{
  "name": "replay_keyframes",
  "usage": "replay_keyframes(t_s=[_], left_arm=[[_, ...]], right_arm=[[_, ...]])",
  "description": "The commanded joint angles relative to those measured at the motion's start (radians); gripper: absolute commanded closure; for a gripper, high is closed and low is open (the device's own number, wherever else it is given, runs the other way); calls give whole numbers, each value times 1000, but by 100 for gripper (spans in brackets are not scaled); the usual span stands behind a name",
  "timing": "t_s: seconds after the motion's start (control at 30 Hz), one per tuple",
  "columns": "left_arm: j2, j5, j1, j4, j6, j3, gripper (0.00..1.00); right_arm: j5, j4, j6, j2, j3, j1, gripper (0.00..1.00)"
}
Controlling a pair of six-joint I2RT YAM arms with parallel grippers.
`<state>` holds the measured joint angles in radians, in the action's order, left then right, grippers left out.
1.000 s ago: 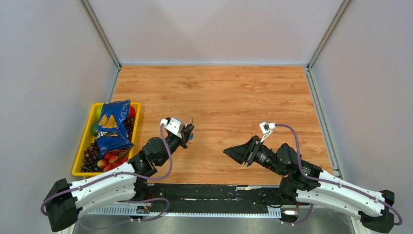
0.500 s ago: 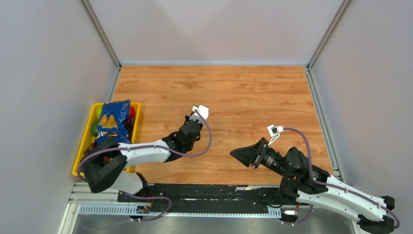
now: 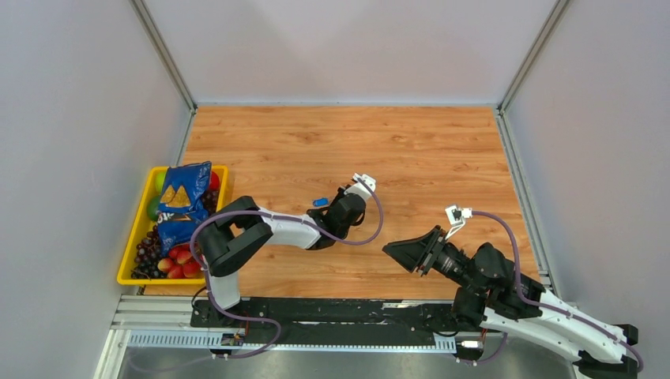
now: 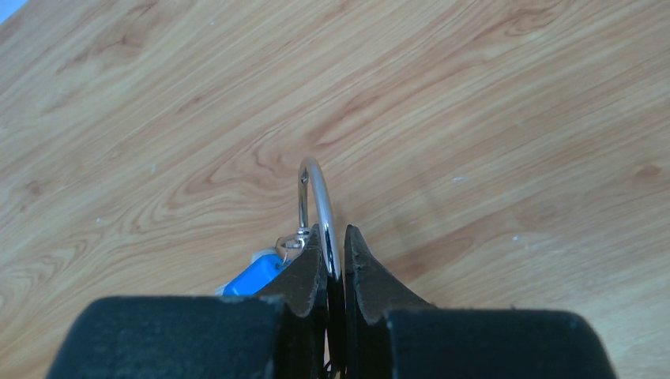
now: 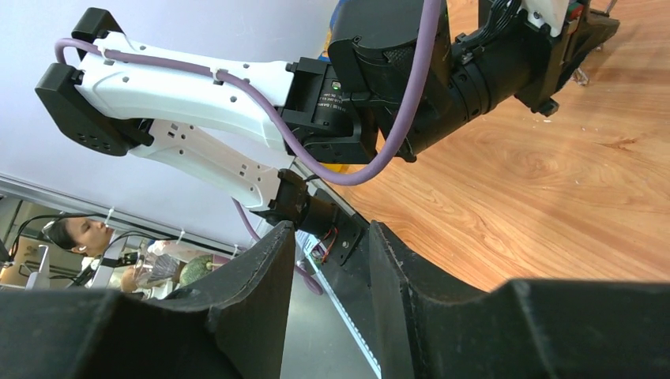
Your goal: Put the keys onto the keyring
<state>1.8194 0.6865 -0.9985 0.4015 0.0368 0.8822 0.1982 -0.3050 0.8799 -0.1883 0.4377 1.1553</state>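
My left gripper (image 4: 333, 230) is shut on the thin silver keyring (image 4: 318, 189), whose arc sticks out past the fingertips above the wooden table. A key with a blue head (image 4: 251, 278) hangs from the ring by a small silver loop, just left of the left finger. From above, the left gripper (image 3: 336, 204) is stretched out to the middle of the table, the blue key (image 3: 320, 202) beside it. My right gripper (image 3: 399, 251) hovers to its right, open and holding nothing. In the right wrist view its fingers (image 5: 261, 276) frame the left arm (image 5: 237, 87).
A yellow bin (image 3: 126, 264) at the table's left edge holds a blue chip bag (image 3: 183, 201), grapes and fruit. Grey walls close in the table on the left, back and right. The black base rail (image 3: 332, 312) runs along the near edge.
The left arm has moved down and a little rightward near the table's middle, carrying the ring and the blue key. The right gripper has drawn back slightly to the right.
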Motion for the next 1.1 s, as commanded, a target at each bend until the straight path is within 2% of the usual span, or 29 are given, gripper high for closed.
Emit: replay_keyframes(t_s=[0.0, 0.13, 0.3, 0.4, 0.57, 0.6, 0.8, 0.9, 0.97, 1.07], left_arm=[[47, -26, -19, 6, 44, 69, 100], [101, -35, -40, -6, 51, 117, 97], [153, -68, -53, -17, 85, 155, 87], [161, -105, -63, 2, 102, 155, 71], [141, -176, -71, 54, 107, 144, 55], [133, -198, -71, 66, 107, 138, 48], [31, -269, -73, 70, 91, 116, 35], [-48, -296, -73, 52, 73, 110, 28], [-98, -310, -74, 43, 64, 102, 19], [-180, -324, -74, 14, 52, 94, 17]], right_arm=[[19, -30, -16, 21, 24, 3, 57], [27, -43, -16, 29, 33, 3, 57], [28, -55, -16, 26, 42, 3, 57], [29, -56, -16, 23, 47, 3, 57], [34, -60, -32, 1, 72, 4, 57], [36, -63, -37, -4, 83, 3, 56], [66, -87, -71, -24, 134, 3, 50], [72, -92, -89, -40, 162, 3, 41], [71, -96, -110, -64, 190, 4, 34], [79, -105, -143, -112, 233, 3, 30]])
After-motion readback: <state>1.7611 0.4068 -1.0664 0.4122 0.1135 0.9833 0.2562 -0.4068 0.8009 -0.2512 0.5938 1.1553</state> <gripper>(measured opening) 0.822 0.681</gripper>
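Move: The left hand already holds the keyring with its keys. The bare table spot where the ring will be laid lies about 6 cm to its right, straight ahead 0, some 5 cm below. The blue key dangling from the ring is about 6 cm left of the left hand, 2 cm back and 4 cm below. From the right hand that spot is roughly 22 cm ahead, 4 cm left and 22 cm below. Rightwards about 9 cm in all goes the left hand, sinking some 3.5 cm at first to bring the keyring down to the table and easing slightly back. Its fingers start opening on the way down and let go of the ring, then spread nearly wide as the hand lifts steeply off it, turning about 20 degrees, partly clockwise. The empty right hand dips slightly, then rises about 3 cm, opening wider. ##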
